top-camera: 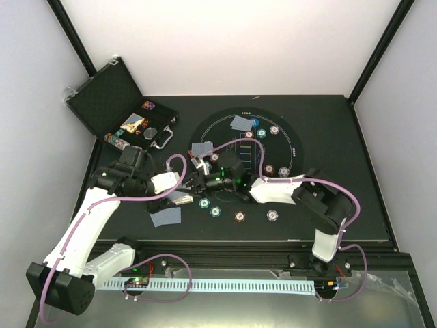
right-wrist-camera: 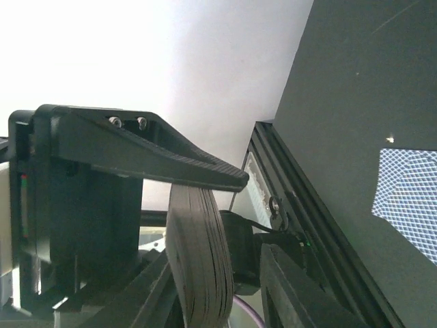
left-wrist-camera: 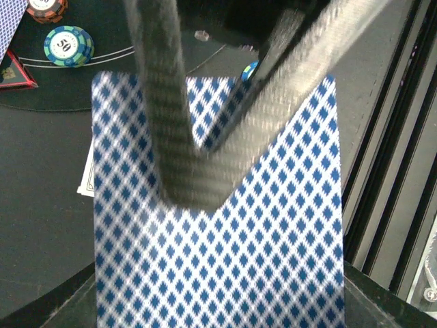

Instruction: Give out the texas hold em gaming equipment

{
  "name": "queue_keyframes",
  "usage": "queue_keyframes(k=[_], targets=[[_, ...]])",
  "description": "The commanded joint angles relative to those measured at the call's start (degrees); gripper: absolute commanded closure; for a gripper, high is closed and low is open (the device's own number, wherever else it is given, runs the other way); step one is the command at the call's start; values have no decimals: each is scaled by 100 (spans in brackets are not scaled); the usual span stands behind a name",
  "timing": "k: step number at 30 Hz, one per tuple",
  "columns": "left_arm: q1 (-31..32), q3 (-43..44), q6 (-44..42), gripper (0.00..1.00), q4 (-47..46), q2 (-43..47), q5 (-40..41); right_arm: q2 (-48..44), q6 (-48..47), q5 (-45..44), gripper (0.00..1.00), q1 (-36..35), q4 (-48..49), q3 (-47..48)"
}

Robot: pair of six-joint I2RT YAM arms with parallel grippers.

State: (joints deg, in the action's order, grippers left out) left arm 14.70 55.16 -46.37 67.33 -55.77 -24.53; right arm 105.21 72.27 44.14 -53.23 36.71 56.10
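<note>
My left gripper (top-camera: 179, 197) is shut on a deck of blue-diamond-backed playing cards (left-wrist-camera: 218, 260), which fills the left wrist view and hides its fingers. My right gripper (top-camera: 192, 186) meets the deck from the right. Its carbon fingers (left-wrist-camera: 160, 102) lie blurred in a V over the top card. In the right wrist view the deck's edge (right-wrist-camera: 198, 266) stands under the upper finger (right-wrist-camera: 171, 160), and how far the jaws are closed is unclear. Single cards (top-camera: 166, 216) (top-camera: 202, 148) (top-camera: 242, 123) lie face down. Teal chips (top-camera: 203, 203) and brown-red chips (top-camera: 240, 216) dot the mat. A red triangle marker (left-wrist-camera: 13, 72) lies near a teal chip (left-wrist-camera: 68, 46).
The open black case (top-camera: 109, 96) stands at the back left with small items inside. The round printed mat (top-camera: 295, 140) covers the table's middle. A black rail (top-camera: 225, 263) runs along the near edge. Purple cables (top-camera: 179, 160) loop over both arms.
</note>
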Motion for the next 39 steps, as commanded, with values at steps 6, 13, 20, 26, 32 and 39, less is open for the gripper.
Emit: queue_keyframes(k=[6, 13, 20, 26, 32, 39], targets=[[-20, 154, -83, 99, -15, 115, -77, -597, -300, -206, 89, 360, -615, -673], [-20, 136, -69, 98, -33, 96, -87, -1086, -904, -334, 99, 408, -1648, -444], [-20, 86, -91, 98, -47, 110, -36, -1482, -1175, -278, 99, 676, -2006, -579], [-20, 95, -85, 98, -43, 102, -29, -1641, -3241, -960, 99, 1356, -4672, 600], [-20, 157, -7, 98, -41, 80, -75, -675, -5738, -3837, 99, 1374, -6857, 2223], [-20, 162, 23, 98, -11, 66, -96, 367, -7907, -6802, 99, 1262, -6469, 2970]])
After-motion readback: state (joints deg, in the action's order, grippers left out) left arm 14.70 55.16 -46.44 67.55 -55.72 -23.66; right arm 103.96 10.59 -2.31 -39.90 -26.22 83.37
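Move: The deck the left hand is holding has its middle about 4 cm left of the right hand, 1 cm back and level with it. On the table some 16 cm below the right hand, the near green chip lies about 7 cm right and 8 back, the left card pile 6 right and 15 ahead, and the far card pile 23 right and 25 ahead. From the left hand, the deck's middle is about 1 cm right and 1 below, straight in its grip. Right hand pinches the top card, draws it rightward, then swings about 17 cm forward towards the far pile. ##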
